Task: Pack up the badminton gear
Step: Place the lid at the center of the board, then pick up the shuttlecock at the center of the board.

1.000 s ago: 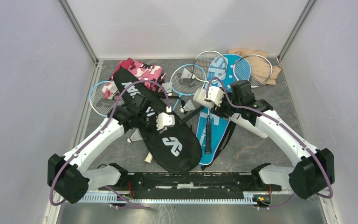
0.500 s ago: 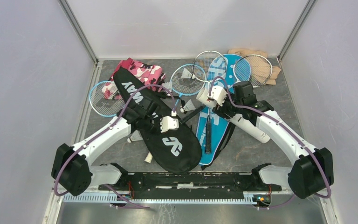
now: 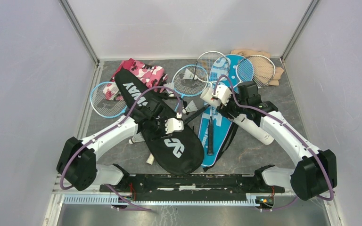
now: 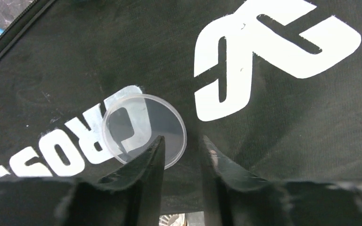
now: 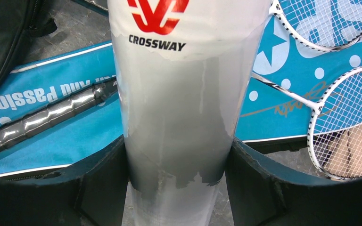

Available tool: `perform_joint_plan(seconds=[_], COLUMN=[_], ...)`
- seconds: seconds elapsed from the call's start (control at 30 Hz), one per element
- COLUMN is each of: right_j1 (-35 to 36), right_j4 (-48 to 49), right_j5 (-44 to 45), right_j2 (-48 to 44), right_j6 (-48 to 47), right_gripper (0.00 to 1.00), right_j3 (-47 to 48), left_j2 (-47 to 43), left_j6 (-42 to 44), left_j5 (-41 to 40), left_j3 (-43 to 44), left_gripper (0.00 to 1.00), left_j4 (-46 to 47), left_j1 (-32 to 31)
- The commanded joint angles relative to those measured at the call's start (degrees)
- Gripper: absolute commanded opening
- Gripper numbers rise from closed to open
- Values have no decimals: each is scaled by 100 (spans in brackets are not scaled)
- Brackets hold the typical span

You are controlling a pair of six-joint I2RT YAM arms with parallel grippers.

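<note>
My left gripper (image 3: 168, 128) (image 4: 183, 141) hovers low over the black "CROSSWAY" racket cover (image 3: 179, 150) (image 4: 287, 117). Its jaws are slightly apart and hold nothing. A clear round lid (image 4: 136, 123) lies flat on the cover, partly under the left finger. My right gripper (image 3: 222, 107) (image 5: 176, 155) is shut on the long white tube (image 3: 252, 128) (image 5: 181, 94), holding it tilted above the blue racket cover (image 3: 219, 136) (image 5: 52, 136). A racket's handle (image 3: 210, 136) (image 5: 42, 120) rests on that blue cover. White shuttlecocks (image 3: 191, 109) (image 3: 135, 138) lie on the table.
Blue rackets (image 3: 104, 99) (image 3: 188, 80) and silver rackets (image 3: 212, 63) (image 3: 259, 70) lie across the back of the table. A pink camouflage cloth (image 3: 143, 70) sits at back left, a beige cloth (image 3: 259, 56) at back right. Grey walls close in both sides.
My left arm has come down toward the black cover. The right arm has shifted the tube's upper end a little further back.
</note>
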Motion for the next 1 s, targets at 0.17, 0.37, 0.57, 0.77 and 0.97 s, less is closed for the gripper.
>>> perform_joint_plan(seconds=[0.17,0.37,0.57,0.77,0.97], right_j1=[-101,-107,-124,-138,-128], right_j4=[310,269,354,352,158], right_j5=[-7,-29,-68,-287,-738], right_j2=[111,256,228,166,149], right_j6=[280,304,268,173,-49], right_gripper=[7,8,8,9,10], right_j3=[176,388,342,193,246], left_j2=[30,590,1812,3470,4798], left_j6=[164,-163,-557,-916,-986], left_j5=[79,-76,559,1396,1695], left_j3=[835,1760,3501,5554,7100], left_gripper=[56,58,58,62,65], left_j4=[-148,-52,-527,-1312,-1598], left_j1=[-23,159,987,1890,2208])
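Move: The shuttlecock beside the pink camouflage pouch lies about 29 cm ahead of the left hand and 5 cm to its right, nearly level with it. The pouch is some 38 cm ahead and 10 cm left. The clear lid is close under the left fingertips, its middle about 3 cm ahead; a second shuttlecock lies 18 cm ahead and 18 cm right. From the right hand, the first shuttlecock is roughly 17 cm ahead, 33 cm left and 9 cm below. The clear lid is left lying on the black racket bag as the left fingers, already partly apart at its rim, open wider and lift clear. The left hand rises while setting off forward, then sweeps on forward, about 25 cm in all and 9 cm higher, towards the pink pouch and the shuttlecock beside it, turning some 20 degrees counter-clockwise. The right hand keeps its grip on the white tube, nearly still. ##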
